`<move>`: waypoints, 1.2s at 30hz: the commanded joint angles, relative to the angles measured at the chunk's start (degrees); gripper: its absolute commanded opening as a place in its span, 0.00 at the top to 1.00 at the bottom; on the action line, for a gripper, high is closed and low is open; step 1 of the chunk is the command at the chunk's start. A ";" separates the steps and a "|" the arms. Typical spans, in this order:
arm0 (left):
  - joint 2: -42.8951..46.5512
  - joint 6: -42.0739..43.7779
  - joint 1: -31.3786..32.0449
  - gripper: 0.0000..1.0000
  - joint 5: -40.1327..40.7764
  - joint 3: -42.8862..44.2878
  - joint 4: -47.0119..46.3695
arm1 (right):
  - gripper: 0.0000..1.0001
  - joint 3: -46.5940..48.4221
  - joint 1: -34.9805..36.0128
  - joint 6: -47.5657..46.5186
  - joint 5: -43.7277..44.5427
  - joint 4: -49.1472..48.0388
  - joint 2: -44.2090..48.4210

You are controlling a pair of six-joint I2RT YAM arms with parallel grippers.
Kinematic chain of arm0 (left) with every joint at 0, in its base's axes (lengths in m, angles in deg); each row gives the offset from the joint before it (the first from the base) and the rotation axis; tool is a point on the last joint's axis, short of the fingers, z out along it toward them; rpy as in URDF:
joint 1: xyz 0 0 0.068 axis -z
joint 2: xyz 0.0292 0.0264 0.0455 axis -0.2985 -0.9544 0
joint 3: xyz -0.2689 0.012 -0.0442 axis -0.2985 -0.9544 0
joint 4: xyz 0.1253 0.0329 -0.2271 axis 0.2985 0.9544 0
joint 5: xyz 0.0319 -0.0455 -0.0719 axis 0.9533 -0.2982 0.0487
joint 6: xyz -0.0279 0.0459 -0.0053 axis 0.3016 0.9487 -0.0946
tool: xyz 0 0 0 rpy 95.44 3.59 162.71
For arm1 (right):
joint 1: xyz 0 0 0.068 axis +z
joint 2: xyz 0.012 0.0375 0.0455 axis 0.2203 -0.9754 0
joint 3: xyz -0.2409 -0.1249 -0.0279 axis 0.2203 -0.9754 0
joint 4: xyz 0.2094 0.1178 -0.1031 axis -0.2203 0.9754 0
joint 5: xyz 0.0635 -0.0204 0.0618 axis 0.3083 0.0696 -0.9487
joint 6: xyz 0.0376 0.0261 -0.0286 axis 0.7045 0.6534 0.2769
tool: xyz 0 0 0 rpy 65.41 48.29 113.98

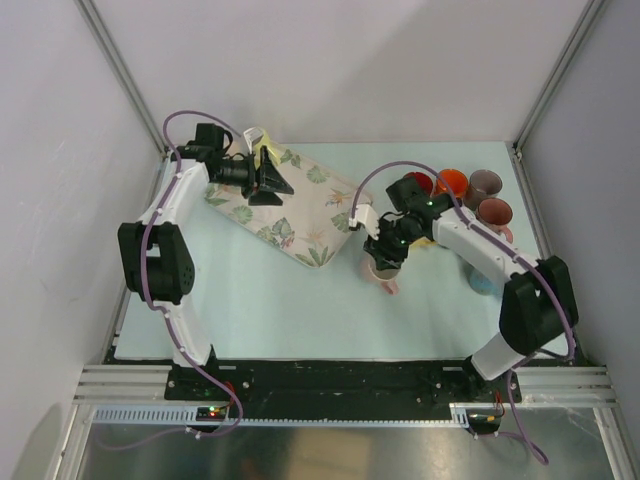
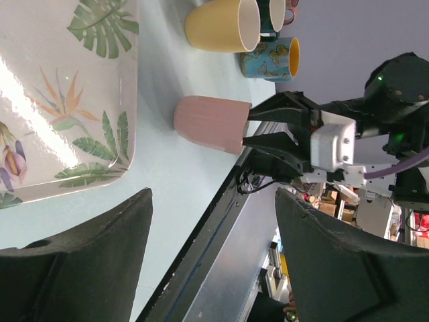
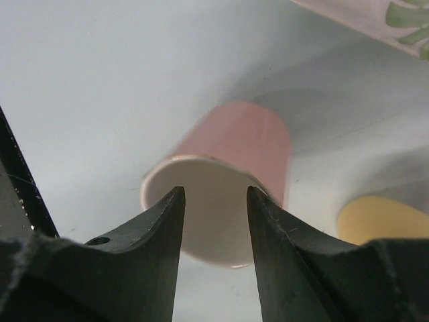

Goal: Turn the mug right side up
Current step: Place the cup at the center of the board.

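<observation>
A pink mug [image 1: 386, 274] stands on the pale blue table just off the floral tray's [image 1: 300, 205] near right corner. Its mouth faces up toward my right gripper [image 1: 385, 250]. In the right wrist view the white inside of the mug [image 3: 248, 141] fills the gap between the two dark fingers of the right gripper [image 3: 214, 191], which stand apart just above the rim and hold nothing. The left wrist view shows the same mug [image 2: 211, 124] from the side, with those fingers at its wide end. My left gripper [image 1: 270, 180] hangs open over the tray's far end, its jaws [image 2: 213, 194] empty.
Several other mugs cluster at the back right: a red one [image 1: 450, 183], a brown one [image 1: 485, 183] and a yellow one [image 2: 221, 27] next to a blue butterfly mug [image 2: 271, 59]. The tray [image 2: 67, 100] lies diagonally left of centre. A black rail runs along the table's near edge.
</observation>
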 commanded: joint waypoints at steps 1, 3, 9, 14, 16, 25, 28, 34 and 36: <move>3.13 1.41 -0.06 0.22 -1.20 -1.06 -0.19 | 0.53 3.48 0.52 0.35 -1.45 -3.13 -3.65; 3.50 1.67 -0.06 0.22 -1.12 -1.58 -0.20 | 0.53 4.39 0.71 0.56 -1.52 -3.12 -4.30; 3.75 2.06 -0.12 0.22 -0.74 -1.87 -0.14 | 0.53 4.90 0.92 1.29 -1.31 -2.96 -4.20; 3.78 1.91 -0.10 0.22 -0.71 -1.72 -0.15 | 0.52 4.95 0.79 2.39 0.46 -2.88 -0.94; 3.95 1.97 -0.12 0.22 -0.69 -1.81 -0.19 | 0.49 4.43 0.73 3.47 1.13 -2.09 1.10; 3.82 2.03 0.08 0.22 -0.66 -1.60 -0.19 | 0.39 -2.17 1.08 14.77 4.57 -2.17 9.41; 3.73 1.95 0.27 0.22 -0.50 -1.58 -0.15 | 0.35 -5.17 1.14 19.06 6.13 -3.07 9.88; 3.95 1.98 0.44 0.22 -0.60 -1.75 -0.15 | 0.26 -8.86 1.13 26.73 8.06 -5.50 8.50; 4.06 2.03 0.50 0.22 -0.53 -1.82 -0.14 | 0.27 -9.02 1.10 29.06 9.01 -7.25 7.33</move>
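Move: The pink mug leans back towards the base just beyond the right fingertips, its middle about 3 cm left, 1 cm ahead and 5 cm below. From that hand the yellow mug stands about 6 cm ahead and 6 cm right, and the leaf-patterned tray's middle is some 12 cm ahead and 22 cm left, 9 cm below. From the left hand, the pink mug is roughly 15 cm back, 20 cm right and 14 cm below. Right hand pushes the mug's rim 2 cm forward-left, then opens wider, arches back-right about 6 cm, turning clockwise. ##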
